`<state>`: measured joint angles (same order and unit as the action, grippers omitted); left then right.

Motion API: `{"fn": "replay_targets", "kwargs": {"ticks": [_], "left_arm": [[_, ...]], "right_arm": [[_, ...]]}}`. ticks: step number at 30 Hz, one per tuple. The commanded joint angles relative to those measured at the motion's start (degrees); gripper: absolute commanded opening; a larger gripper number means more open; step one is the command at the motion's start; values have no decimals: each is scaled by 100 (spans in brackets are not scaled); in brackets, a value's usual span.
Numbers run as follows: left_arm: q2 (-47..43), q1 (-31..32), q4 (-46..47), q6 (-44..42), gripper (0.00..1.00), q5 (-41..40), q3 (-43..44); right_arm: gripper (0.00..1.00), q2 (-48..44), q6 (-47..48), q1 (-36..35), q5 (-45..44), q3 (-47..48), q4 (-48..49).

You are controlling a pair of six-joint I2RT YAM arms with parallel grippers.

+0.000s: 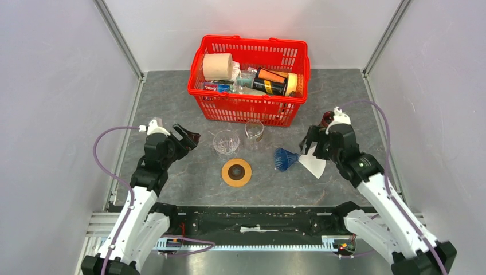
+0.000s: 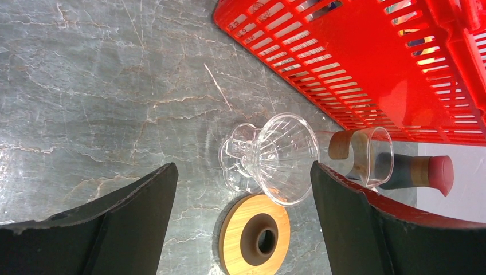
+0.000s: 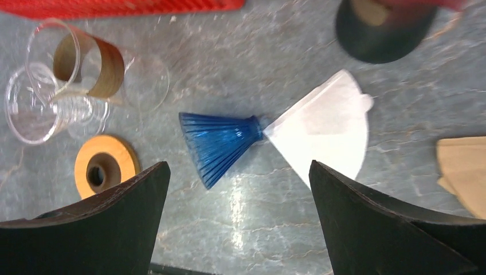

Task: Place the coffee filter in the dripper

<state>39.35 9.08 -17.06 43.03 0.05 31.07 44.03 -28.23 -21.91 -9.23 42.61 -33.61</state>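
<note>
A white paper coffee filter (image 1: 314,167) lies flat on the table at the right; it also shows in the right wrist view (image 3: 329,134). Its tip touches a blue ribbed cone dripper (image 1: 285,158) lying on its side (image 3: 220,143). A clear glass dripper with a handle (image 1: 226,143) stands at the centre, and shows in the left wrist view (image 2: 283,157). My right gripper (image 1: 311,141) is open and empty above the filter and the blue cone (image 3: 238,166). My left gripper (image 1: 186,138) is open and empty, left of the clear dripper (image 2: 243,172).
A wooden ring (image 1: 236,172) lies in front of the clear dripper. A glass beaker with a brown band (image 1: 254,132) stands behind it. A red basket (image 1: 250,109) full of items stands at the back. A dark object with a red top (image 1: 326,119) is behind my right gripper. A brown paper (image 3: 461,172) lies right of the filter.
</note>
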Motion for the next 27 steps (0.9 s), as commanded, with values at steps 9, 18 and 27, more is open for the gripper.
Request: {"fn": "replay_targets", "kwargs": {"ticks": [9, 18, 27], "left_arm": [[87, 6, 370, 155, 93, 214, -72], [104, 6, 309, 127, 93, 224, -47], [86, 12, 178, 150, 93, 171, -40]], "right_arm": [[95, 1939, 63, -1391, -523, 853, 34], [95, 3166, 186, -2499, -2463, 1340, 18], [96, 3624, 406, -2974, -2747, 1545, 201]]}}
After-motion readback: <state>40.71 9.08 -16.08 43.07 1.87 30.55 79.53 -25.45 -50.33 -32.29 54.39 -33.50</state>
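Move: The blue dripper lies on its side about 7 cm to the right hand's left, about level with it in reach and 12 cm below. The white filter lies some 3 cm to this hand's right, level with it and 14 cm down. The glass beaker stands about 9 cm ahead and 18 cm left, the dark cup 9 cm ahead and 7 cm right. From the left hand the blue dripper is roughly 31 cm right, 2 cm back and 12 cm below. Leftward and down, the right hand swings off the filter side to the blue dripper, about 10 cm across and 7 cm lower, most of it early on. It turns slightly counter-clockwise, tips down a little and then rolls its left side down by nearly 30 degrees, fingers staying wide open around the view of the dripper, with no touch to be seen. ##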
